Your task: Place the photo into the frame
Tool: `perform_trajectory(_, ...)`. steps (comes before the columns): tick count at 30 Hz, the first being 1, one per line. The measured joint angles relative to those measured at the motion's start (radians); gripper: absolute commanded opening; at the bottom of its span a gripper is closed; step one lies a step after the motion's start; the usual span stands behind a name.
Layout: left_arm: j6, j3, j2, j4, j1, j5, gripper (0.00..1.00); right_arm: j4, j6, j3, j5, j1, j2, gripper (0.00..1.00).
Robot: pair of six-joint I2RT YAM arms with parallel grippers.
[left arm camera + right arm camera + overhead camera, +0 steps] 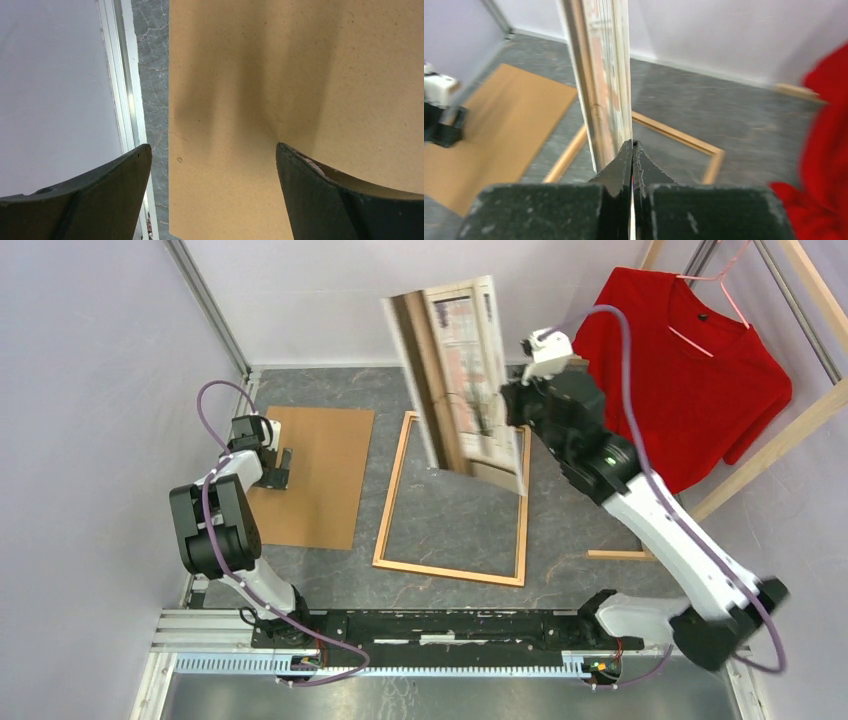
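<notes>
The photo [455, 380] hangs almost upright in the air above the frame [392, 490], its printed side facing left. My right gripper [505, 405] is shut on the photo's right edge. In the right wrist view the fingers [632, 144] pinch that thin edge, the photo [604, 75] rises steeply from them, and the orange-brown frame [679, 136] lies flat on the floor behind. My left gripper [283, 468] stands open over the brown backing board [320, 480]. The left wrist view shows the left gripper [212, 146] with wide jaws holding nothing, just above the board [300, 75].
A red shirt [690, 370] hangs on a pale wooden rack [770, 440] at the back right, close to the right arm. The left wall and its metal rail [122, 100] run right beside the board's left edge.
</notes>
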Motion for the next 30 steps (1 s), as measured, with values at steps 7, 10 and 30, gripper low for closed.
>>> perform_trajectory(7, 0.0, -0.003, -0.036, -0.032, 0.0, 0.034, 1.0, -0.339, -0.187, 0.05, 0.299, 0.021, -0.206, 0.0)
perform_trajectory(10, 0.0, -0.003, -0.039, -0.036, 0.0, 0.043, 1.0, -0.429, -0.195, 0.054, 0.386, 0.042, -0.19, 0.0)
perform_trajectory(30, 0.0, -0.026, -0.048, -0.05, 0.0, 0.065, 1.0, -0.461, 0.296, -0.099, -0.045, 0.229, 0.325, 0.0)
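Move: The right hand, high up, already grips one edge of the photo; the frame it is taken to is centred about 36 cm below it, some 8 cm to its left and 4 cm back. The brown backboard lies about 48 cm to its left, 1 cm farther out, and the red shirt's bunched end some 30 cm right and 6 cm ahead, both near table level. From the left hand, the frame's centre is roughly 51 cm right, 4 cm back and 4 cm lower. The right hand keeps its shut grip on the photo's edge and first swings about 11 cm left and 6 cm back, rising slightly, to carry the photo round above the frame. It then plunges towards the frame, ending some 25 cm lower and 11 cm back, while it sweeps back to the right to finish about 5 cm left of its start, the fingers tipping down by some 45 degrees and the hand's left side rolling lower. ##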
